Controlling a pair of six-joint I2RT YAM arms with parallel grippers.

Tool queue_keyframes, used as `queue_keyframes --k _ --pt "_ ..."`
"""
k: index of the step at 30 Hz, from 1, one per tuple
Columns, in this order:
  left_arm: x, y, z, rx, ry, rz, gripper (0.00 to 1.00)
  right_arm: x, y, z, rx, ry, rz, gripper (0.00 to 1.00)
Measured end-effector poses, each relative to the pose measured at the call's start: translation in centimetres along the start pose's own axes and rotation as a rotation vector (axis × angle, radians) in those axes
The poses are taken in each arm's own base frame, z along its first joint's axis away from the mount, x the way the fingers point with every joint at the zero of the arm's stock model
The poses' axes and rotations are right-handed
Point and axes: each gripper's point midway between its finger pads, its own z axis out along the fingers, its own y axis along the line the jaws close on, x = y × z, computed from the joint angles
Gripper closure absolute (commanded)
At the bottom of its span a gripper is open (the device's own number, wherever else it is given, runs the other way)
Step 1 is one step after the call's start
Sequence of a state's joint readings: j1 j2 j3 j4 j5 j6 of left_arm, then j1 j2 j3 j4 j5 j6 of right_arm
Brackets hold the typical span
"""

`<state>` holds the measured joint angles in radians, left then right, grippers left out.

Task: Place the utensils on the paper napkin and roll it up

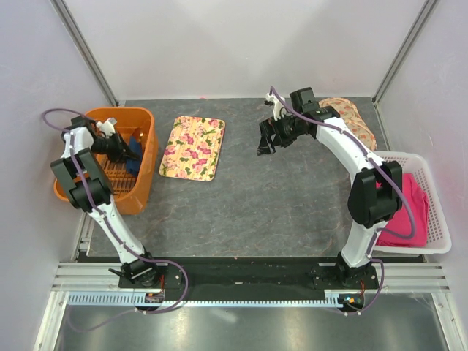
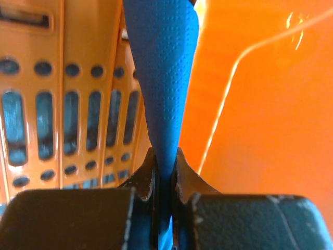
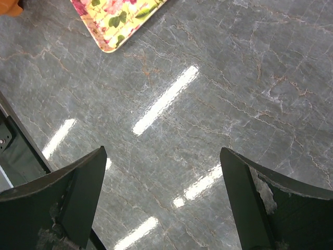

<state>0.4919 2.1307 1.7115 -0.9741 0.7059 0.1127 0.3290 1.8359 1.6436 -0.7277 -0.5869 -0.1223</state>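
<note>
The dark blue paper napkin [image 2: 162, 67] hangs pinched between the fingers of my left gripper [image 2: 164, 172], which is shut on it inside the orange basket [image 1: 142, 175]. From above, the napkin [image 1: 132, 159] shows as a blue fold under the left gripper [image 1: 129, 150], low in the basket. My right gripper [image 3: 162, 172] stands open over bare grey table, with nothing between its fingers; in the top view the right gripper [image 1: 265, 139] hovers right of the floral tray. A utensil's end shows at the top of the napkin in the top view.
A floral tray [image 1: 193, 147] lies on the table between the arms; its corner [image 3: 117, 18] shows in the right wrist view. A white basket [image 1: 436, 219] holding pink cloth [image 1: 409, 208] stands at the right edge, with a floral cloth bundle [image 1: 351, 121] behind it.
</note>
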Motion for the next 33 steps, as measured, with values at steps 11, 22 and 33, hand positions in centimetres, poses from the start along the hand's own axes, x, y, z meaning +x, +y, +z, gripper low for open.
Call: queue_keyframes --k 11,22,33 --pt "-0.2 0.8 1.8 -0.016 0.029 0.009 0.98 0.5 -1.0 0.4 0.005 0.019 0.019 0.02" --pt "0.3 1.6 2.6 -0.017 0.053 0.018 0.8 0.3 -1.2 0.8 0.004 0.031 0.027 0.02" --pt "-0.2 2.4 2.4 -0.067 0.048 0.031 0.47 -0.2 -1.3 0.4 0.007 0.027 0.033 0.02"
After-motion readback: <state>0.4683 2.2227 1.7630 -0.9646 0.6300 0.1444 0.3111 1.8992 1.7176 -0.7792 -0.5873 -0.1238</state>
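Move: Inside the orange bin, near its right wall, the left hand still pinches the rolled napkin with the utensils; the patch of bin floor for the roll is roughly 1 cm ahead and 6 cm below that hand. The right wall stands some 4 cm to its right, level fore and aft, and the floral mat about 17 cm to its right and 2 cm ahead, 7 cm lower. From the right hand, that patch is around 38 cm left, about level fore and aft, 15 cm below. Lowering the still-pinched napkin roll about 3 cm towards the bin floor, with a slight forward creep at first, the left hand slows to a stop low beside the right wall. Its fingers then part from shut to nearly half open and end their squeeze on the roll; the wrist hardly turns. ##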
